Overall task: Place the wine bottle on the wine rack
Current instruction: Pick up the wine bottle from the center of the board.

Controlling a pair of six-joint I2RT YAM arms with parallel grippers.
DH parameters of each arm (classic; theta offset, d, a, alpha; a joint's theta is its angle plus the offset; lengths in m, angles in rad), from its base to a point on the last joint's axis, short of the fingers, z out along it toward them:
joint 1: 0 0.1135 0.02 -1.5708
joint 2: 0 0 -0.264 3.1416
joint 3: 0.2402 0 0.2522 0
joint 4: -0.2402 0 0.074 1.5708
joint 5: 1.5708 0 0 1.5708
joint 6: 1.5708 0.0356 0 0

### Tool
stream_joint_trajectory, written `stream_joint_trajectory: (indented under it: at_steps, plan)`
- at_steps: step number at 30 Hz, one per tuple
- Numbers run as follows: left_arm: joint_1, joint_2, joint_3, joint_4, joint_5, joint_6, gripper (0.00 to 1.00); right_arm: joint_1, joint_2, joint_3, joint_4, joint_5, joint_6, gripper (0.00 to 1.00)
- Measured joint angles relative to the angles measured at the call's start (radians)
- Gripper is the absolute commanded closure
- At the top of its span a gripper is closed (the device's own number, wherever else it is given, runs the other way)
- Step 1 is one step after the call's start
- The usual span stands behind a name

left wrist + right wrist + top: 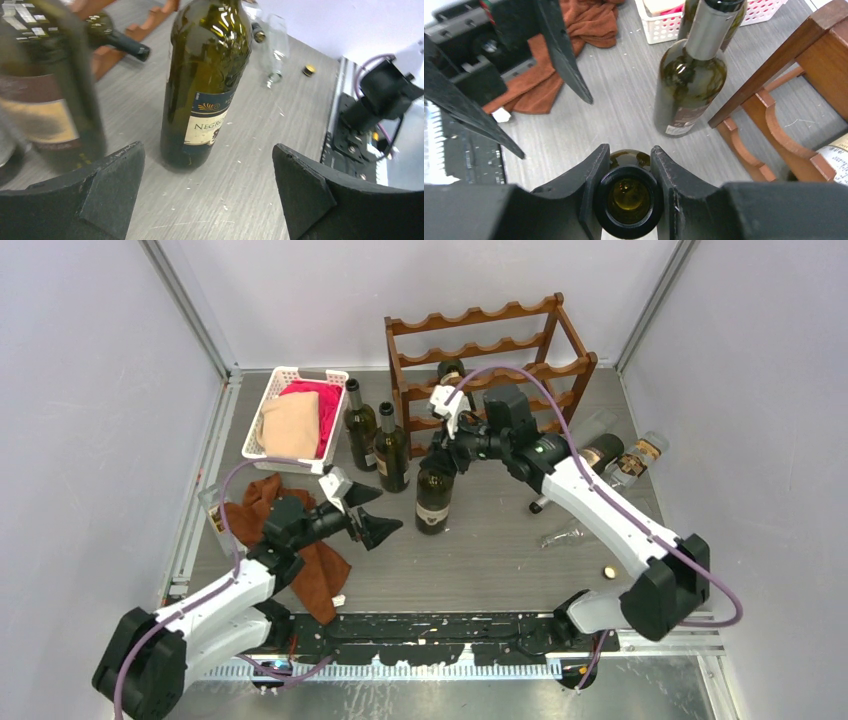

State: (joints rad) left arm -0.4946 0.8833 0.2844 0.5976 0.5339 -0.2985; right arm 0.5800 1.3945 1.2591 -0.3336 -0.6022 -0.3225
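Note:
A dark green wine bottle [434,498] with a blue and cream label [205,125] stands upright at the table's middle. My right gripper [441,448] reaches over it from the right and is shut on its neck. From the right wrist camera I look straight down into the open mouth [628,201], with a finger pressed against each side of it [629,150]. My left gripper [390,508] stands open just left of the bottle and level with its lower body, holding nothing [207,150]. The reddish-brown wine rack [490,350] stands behind, with one bottle [452,370] lying in a low tier.
Two more bottles [376,440] stand left of the held one, next to a white basket [290,415] of cloths. A brown cloth [300,540] lies by the left arm. Bottles and glasses [620,450] lie at the right, and a gold cap [608,571] sits near the right arm's base.

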Motion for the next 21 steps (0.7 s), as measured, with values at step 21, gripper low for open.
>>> stream_joint_trajectory:
  at_steps: [21]
  plan:
    - [-0.238, 0.604, 0.154, 0.634, 0.107, -0.028, 0.00, -0.127, -0.302, -0.143, 0.003, -0.158, 0.197, 0.99]
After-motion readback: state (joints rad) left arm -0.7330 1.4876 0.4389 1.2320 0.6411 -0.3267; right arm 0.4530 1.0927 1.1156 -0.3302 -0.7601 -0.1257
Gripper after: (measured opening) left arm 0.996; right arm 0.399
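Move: About 9 cm to the left hand's right and 4 cm ahead lies the middle of the wine bottle, some 3 cm lower; the right hand already grips its neck, with the middle about 12 cm below that hand, 2 cm back and 1 cm left. A standing bottle is roughly 12 cm ahead of the left hand, neither left nor right, about 5 cm lower. Counted from the right hand, the rack's middle is some 22 cm ahead, 10 cm right and 10 cm below. Keeping its pinch on the neck, the right hand draws the bottle back, up and to the right, about 5 cm each way, rising mostly early and tilting some 10 degrees so the base swings left. The open left hand follows about 11 cm rightward towards the bottle's body, dipping 2 cm and coming back up, turning some 20 degrees clockwise, without closing. ##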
